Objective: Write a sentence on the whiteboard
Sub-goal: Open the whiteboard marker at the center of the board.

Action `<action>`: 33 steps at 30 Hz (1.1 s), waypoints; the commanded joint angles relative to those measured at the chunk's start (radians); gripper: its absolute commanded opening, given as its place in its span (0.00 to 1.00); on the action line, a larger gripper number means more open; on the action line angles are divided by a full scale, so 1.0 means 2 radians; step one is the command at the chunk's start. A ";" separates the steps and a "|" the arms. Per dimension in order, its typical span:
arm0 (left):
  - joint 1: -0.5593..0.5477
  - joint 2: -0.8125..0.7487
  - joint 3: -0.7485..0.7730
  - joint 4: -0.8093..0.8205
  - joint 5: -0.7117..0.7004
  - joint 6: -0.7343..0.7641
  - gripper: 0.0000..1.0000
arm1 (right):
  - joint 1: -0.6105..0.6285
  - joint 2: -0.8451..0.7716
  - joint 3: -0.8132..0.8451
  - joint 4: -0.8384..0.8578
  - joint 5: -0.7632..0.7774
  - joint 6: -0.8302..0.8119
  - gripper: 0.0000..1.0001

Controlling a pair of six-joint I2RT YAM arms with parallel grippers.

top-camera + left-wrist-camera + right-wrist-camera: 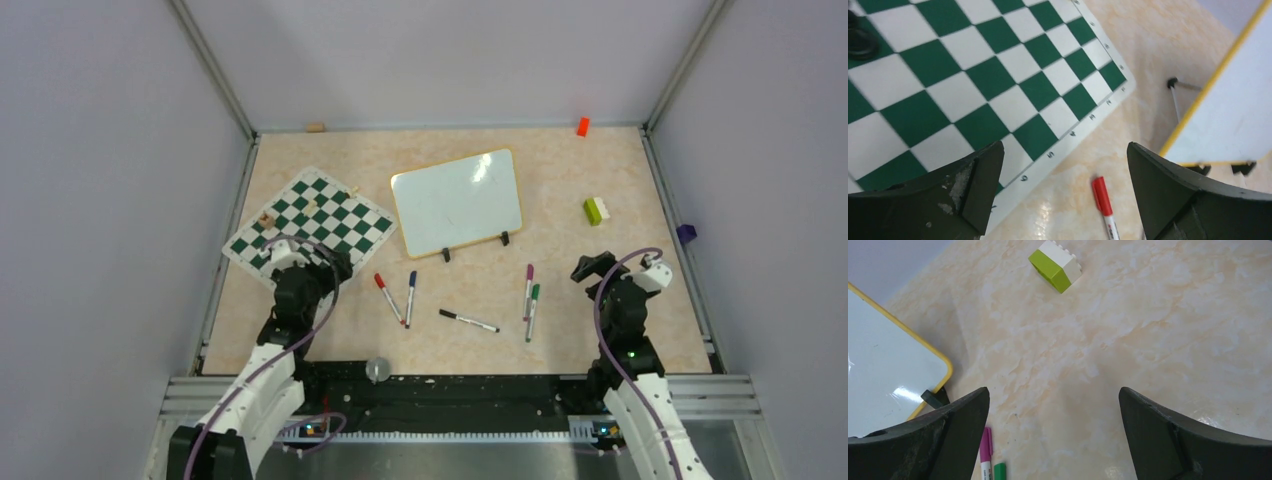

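Observation:
The whiteboard [457, 200] stands tilted on two black feet at the middle of the table. Its face is blank white, and no sentence is in view. Its yellow-edged corner shows in the left wrist view [1238, 110] and the right wrist view [883, 375]. In front of it lie a red marker [388, 297], a blue marker [411, 298], a black marker [468, 320], a magenta marker [528, 290] and a green marker [533, 312]. My left gripper [310, 262] [1064, 146] is open to the left of the red marker's cap [1102, 196]. My right gripper [600, 265] [1054, 390] is open over bare table, right of the magenta marker [985, 445].
A green-and-white chess mat [310, 220] lies at the left with small pieces on it, one of them black [858, 40]. A green-and-white block [597, 210] [1055, 267] sits at the right. An orange block [583, 126] and a wooden block [316, 127] rest against the back wall.

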 commanded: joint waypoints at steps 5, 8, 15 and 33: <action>-0.102 0.027 0.109 -0.101 0.005 0.031 0.98 | 0.003 0.009 0.026 0.023 -0.024 -0.006 0.99; -0.151 0.049 0.156 -0.185 -0.064 0.008 0.99 | 0.003 0.005 0.026 0.019 -0.021 -0.006 0.99; -0.163 0.118 0.223 -0.297 -0.091 -0.081 0.98 | 0.003 0.007 0.026 0.018 -0.019 -0.003 0.99; -0.201 0.329 0.313 -0.340 -0.103 -0.213 0.77 | 0.003 0.018 0.026 0.025 -0.028 0.001 0.99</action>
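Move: The red marker lies about 12 cm to the right of my left hand, some 3 cm back and 10 cm below. The blue marker is 4 cm farther right, level with it; the black marker lies about 29 cm to my left hand's right and 8 cm back. The chessboard's middle is roughly 13 cm ahead and 4 cm left. From my idle right hand the red marker is about 46 cm left and 2 cm back. I carry my left hand right, about 9 cm in all, in an arc off the chessboard's corner towards the red marker: up some 5 cm, then down about 8 cm. While sinking, I tip the fingers some 30 degrees further down and narrow the gap by about a fifth, still above the capped end and touching nothing. ##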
